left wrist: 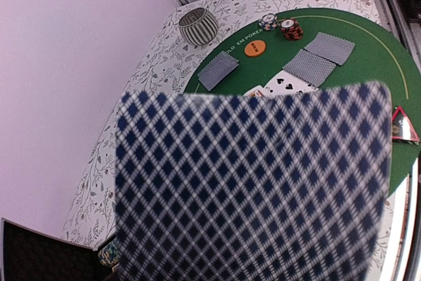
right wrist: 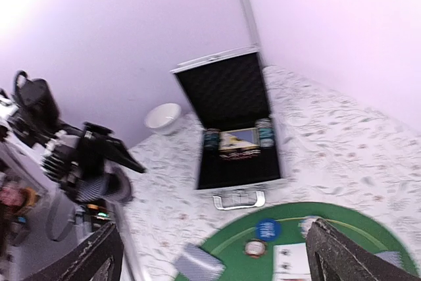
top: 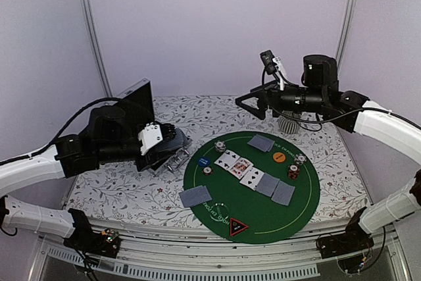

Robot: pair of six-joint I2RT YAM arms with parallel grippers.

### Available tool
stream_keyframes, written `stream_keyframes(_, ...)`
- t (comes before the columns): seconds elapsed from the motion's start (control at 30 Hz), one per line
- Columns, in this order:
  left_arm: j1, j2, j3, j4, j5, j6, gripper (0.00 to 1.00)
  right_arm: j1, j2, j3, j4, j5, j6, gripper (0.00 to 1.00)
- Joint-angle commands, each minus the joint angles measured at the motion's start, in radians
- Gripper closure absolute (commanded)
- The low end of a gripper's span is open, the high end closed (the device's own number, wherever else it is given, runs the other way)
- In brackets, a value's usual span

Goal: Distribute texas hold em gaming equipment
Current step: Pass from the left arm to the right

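On the round green mat (top: 302, 210) lie face-down playing cards (top: 261, 143), another face-down set (top: 195, 195) and a row of face-up and face-down cards (top: 251, 177). Small chip stacks (top: 220, 146) (top: 293, 172) stand on the mat, with blue (top: 204, 161), orange (top: 279, 156) and white (top: 208, 170) discs. The black red-edged triangle (top: 238, 228) rests near the front edge. My left gripper (top: 161, 149) is shut on a deck of cards (left wrist: 250, 182), whose patterned back hides its fingers in the left wrist view. Raised over the mat's far side, my right gripper (top: 248, 105) (right wrist: 214, 228) is open wide and empty.
The ribbed grey cup (top: 287, 123) (left wrist: 198, 26) stands behind the mat under the right arm. The open aluminium case (right wrist: 237, 123) (top: 135, 97) sits at the back left, with chips and a card box inside. A white bowl (right wrist: 162, 118) lies beyond it.
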Motion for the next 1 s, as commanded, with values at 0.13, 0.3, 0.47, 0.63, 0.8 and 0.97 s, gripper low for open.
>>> stream_keyframes(0.13,-0.014,0.007,-0.009,0.016,-0.002,0.014,0.58,0.144,0.3,0.133,0.291,-0.322,0.441,0.01)
stream_keyframes(0.3,-0.017,0.008,-0.012,0.015,-0.01,0.015,0.58,0.189,0.421,0.217,0.29,-0.398,0.451,0.01)
stream_keyframes(0.47,-0.016,0.007,-0.011,0.015,-0.013,0.014,0.58,0.224,0.51,0.287,0.276,-0.445,0.448,0.01)
stream_keyframes(0.63,-0.018,0.008,-0.011,0.015,-0.019,0.014,0.58,0.235,0.571,0.341,0.216,-0.438,0.423,0.03)
stream_keyframes(0.8,-0.017,0.012,-0.009,0.014,-0.023,0.012,0.58,0.247,0.627,0.397,0.177,-0.475,0.409,0.22)
stream_keyframes(0.97,-0.018,0.016,-0.009,0.016,-0.026,0.012,0.58,0.256,0.669,0.438,0.138,-0.49,0.385,0.44)
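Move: About 22 cm to the right hand's left, 8 cm back and 9 cm below is the deck of cards, held in the left hand and reaching some 2 cm ahead and 2 cm right of that hand's point. On the table, roughly 33 cm below the right hand, the face-down pair is 18 cm left and 11 cm back; the blue button is 14 cm left and 4 cm ahead; the open case is 33 cm left and 5 cm ahead. Sweeping left about 19 cm, and back and down some 7 cm each, the open right hand comes in fast to the deck, then slows. Its fingers swing counter-clockwise some 35 degrees to point left and slightly back, straddle the deck, one across its patterned back, and close by about a third; touch is unclear. The left hand stays put, still gripping the deck. ##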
